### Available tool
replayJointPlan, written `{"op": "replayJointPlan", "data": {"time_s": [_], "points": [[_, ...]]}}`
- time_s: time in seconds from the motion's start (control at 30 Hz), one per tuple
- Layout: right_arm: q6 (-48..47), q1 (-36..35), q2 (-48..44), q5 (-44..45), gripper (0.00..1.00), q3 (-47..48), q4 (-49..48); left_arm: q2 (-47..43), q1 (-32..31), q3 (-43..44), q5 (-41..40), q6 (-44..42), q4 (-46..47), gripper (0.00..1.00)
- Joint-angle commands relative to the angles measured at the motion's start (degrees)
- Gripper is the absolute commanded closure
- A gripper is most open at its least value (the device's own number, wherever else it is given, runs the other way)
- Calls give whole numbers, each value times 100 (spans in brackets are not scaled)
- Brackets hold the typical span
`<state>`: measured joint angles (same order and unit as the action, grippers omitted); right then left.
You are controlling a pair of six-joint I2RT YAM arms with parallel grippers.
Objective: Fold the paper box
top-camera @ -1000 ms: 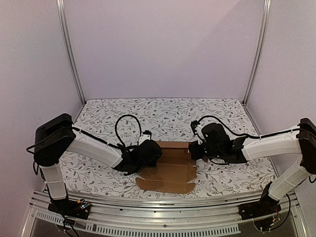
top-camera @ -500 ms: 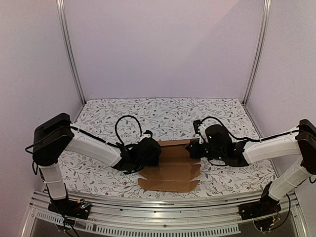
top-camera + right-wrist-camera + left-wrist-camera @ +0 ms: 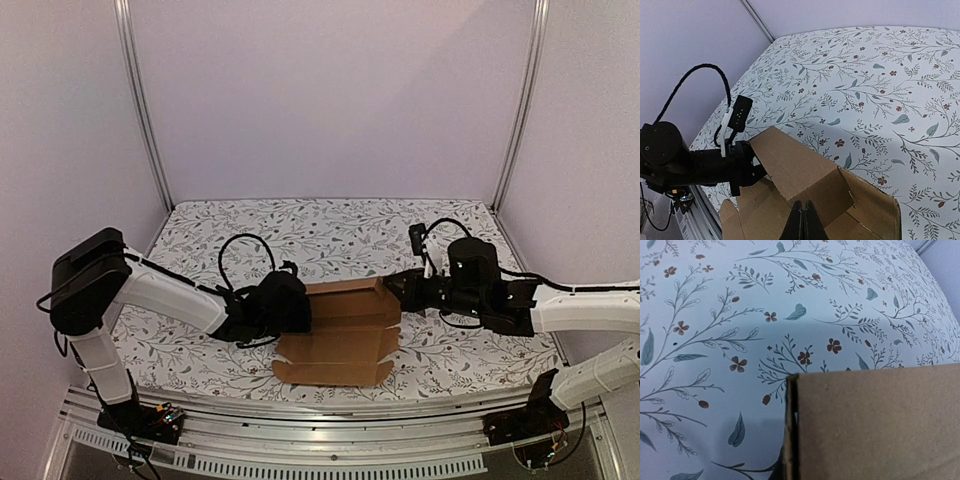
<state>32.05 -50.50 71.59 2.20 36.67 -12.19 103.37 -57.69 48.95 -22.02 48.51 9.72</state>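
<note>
The paper box point(image 3: 338, 340) is a brown cardboard sheet lying partly folded at the front middle of the table. Its rear wall point(image 3: 790, 165) stands up and a right side flap point(image 3: 870, 200) is raised. My left gripper point(image 3: 296, 306) is at the box's left rear corner. In the right wrist view its black fingers point(image 3: 747, 167) close around the end of the rear wall. The left wrist view shows mostly the floral cloth, with cardboard point(image 3: 875, 425) close up at the lower right, its own fingers hidden. My right gripper point(image 3: 803, 220) is shut, its tips against the inside of the raised flap at the right rear corner point(image 3: 392, 292).
The table has a floral cloth point(image 3: 330, 235). Metal posts point(image 3: 140, 100) and plain walls stand at the back corners. The metal rail point(image 3: 330, 445) runs along the near edge. The left arm's cable point(image 3: 695, 75) loops above its wrist.
The right arm has raised its gripper. The left arm has shifted a little left. The box's rear wall now stands higher and the sheet has slid slightly left.
</note>
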Motion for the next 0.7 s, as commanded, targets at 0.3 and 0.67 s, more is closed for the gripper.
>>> {"op": "replayJointPlan", "data": {"time_s": [0.3,0.67], "points": [[-859,8,-2117,-613,100,6,1936,-745,522,-489,888,112,670,100],[-1167,12,-3136,-983,100,-499,1608,-1455,846,-868,1817,566,1244,100]]}}
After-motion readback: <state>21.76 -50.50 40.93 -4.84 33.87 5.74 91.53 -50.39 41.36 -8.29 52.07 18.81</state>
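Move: The half-folded paper box has its middle about 9 cm to the right of the left hand and 2 cm nearer the base, about level in height; that hand already grips its left end. From the shut right hand the middle lies some 10 cm left, 5 cm back and 8 cm below. The raised far wall is roughly 9 cm right of the left hand, 5 cm ahead and 3 cm above; the near flap 6 cm right, 12 cm back and 3 cm below. The paper box, still pinched at its left end by the left fingers, is carried up about 6 cm, most of it late, while that wrist rolls nearly 20 degrees so the box's right side comes up. The right hand, fingers still shut, pulls away from the far right corner, rising, drawing back and going right, its fingers tipping slightly up. ##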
